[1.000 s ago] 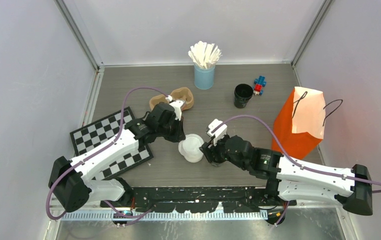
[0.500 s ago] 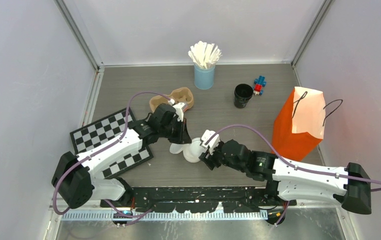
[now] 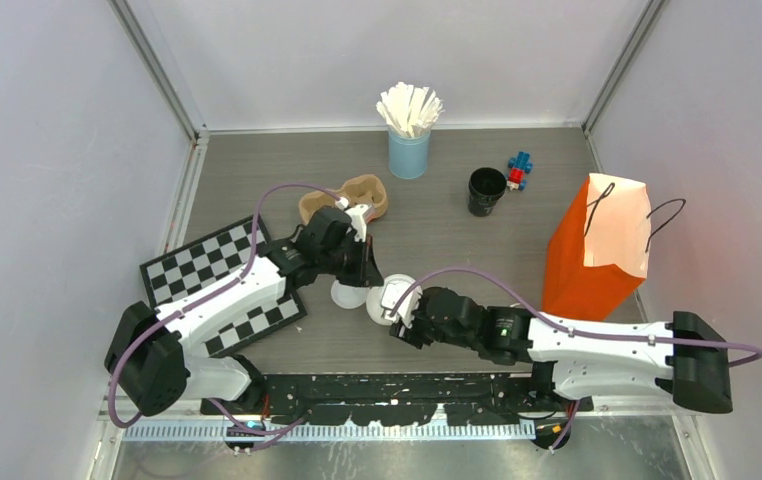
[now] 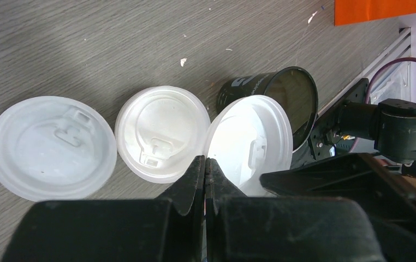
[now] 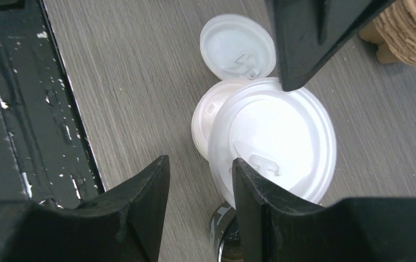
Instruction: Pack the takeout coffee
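A black takeout cup [image 4: 249, 87] with white print lies tilted, mouth open, and a white lid [image 4: 249, 139] is held in the air beside it. My left gripper [image 4: 204, 159] is shut, its tips at that lid's edge; they pinch it between them. My right gripper [image 5: 200, 164] is open over the same lid [image 5: 274, 136]. The cup's rim [image 5: 222, 232] shows low between its fingers; whether they touch it I cannot tell. A second black cup [image 3: 486, 190] stands open at the back. From above, the left gripper [image 3: 365, 275] and the right gripper [image 3: 397, 312] meet mid-table.
Two more lids [image 4: 162, 139] [image 4: 50, 147] lie flat beside the tilted one. An orange paper bag [image 3: 597, 250] stands at the right. A cardboard cup carrier [image 3: 347, 195], a blue cup of stirrers [image 3: 409, 150], a small toy [image 3: 519, 170] and a checkerboard [image 3: 207, 275] are also on the table.
My right gripper has moved a little toward the front and its jaws have narrowed. The lid pile has split: one lid lies flat at the left, another is tipped up.
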You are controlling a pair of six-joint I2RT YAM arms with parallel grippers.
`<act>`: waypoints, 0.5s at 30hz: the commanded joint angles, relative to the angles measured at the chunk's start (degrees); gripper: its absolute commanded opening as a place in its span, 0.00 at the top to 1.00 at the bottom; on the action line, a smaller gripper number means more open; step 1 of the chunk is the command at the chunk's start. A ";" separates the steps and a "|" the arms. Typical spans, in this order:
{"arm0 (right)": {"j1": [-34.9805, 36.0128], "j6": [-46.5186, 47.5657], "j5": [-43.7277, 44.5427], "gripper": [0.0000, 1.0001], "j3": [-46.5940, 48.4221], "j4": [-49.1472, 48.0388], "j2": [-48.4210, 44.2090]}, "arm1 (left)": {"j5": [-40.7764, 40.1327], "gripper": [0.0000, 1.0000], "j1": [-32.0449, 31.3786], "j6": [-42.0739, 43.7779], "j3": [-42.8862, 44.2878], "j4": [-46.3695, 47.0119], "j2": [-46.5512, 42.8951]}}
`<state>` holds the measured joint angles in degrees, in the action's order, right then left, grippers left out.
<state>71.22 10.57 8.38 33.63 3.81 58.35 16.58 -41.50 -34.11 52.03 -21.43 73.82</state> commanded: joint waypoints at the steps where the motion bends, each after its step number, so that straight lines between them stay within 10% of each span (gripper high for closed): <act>1: 0.93 2.70 3.37 0.52 1.72 -2.31 2.85 | 1.66 1.00 0.32 -0.85 0.85 1.69 -0.95; 9: 1.39 1.57 6.72 1.00 1.24 -6.09 1.37 | 1.95 1.00 0.48 -1.34 0.54 0.67 -3.16; 15: 1.43 -8.69 3.42 1.00 2.05 -5.06 -4.44 | -3.14 0.53 1.79 8.60 5.09 -6.53 -9.54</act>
<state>72.29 9.43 13.15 33.63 1.48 58.43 16.43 -40.64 -32.60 52.58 -24.49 70.43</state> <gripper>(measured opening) 0.026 0.407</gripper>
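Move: The left fingers hold a white lid by its far rim; its middle lies roughly 4 cm back of the left hand, nearly level in height. From the right hand that same lid is about 4 cm ahead and 1 cm left, its near rim between the open fingers. Some 11 cm below the right hand, the stacked lid sits 5 cm ahead and 2 cm left, the clear lid 7 cm ahead and 9 cm left. The cup stands 4 cm ahead, 7 cm right of the right hand and 9 cm below. The right fingers close and pinch the near rim of the held lid while the right hand dips about 2 cm and edges forward, then it rises some 3 cm with its grip kept. The left hand keeps its pinch until the right has shut, then opens to let go of the far rim and draws off up and a little left. ##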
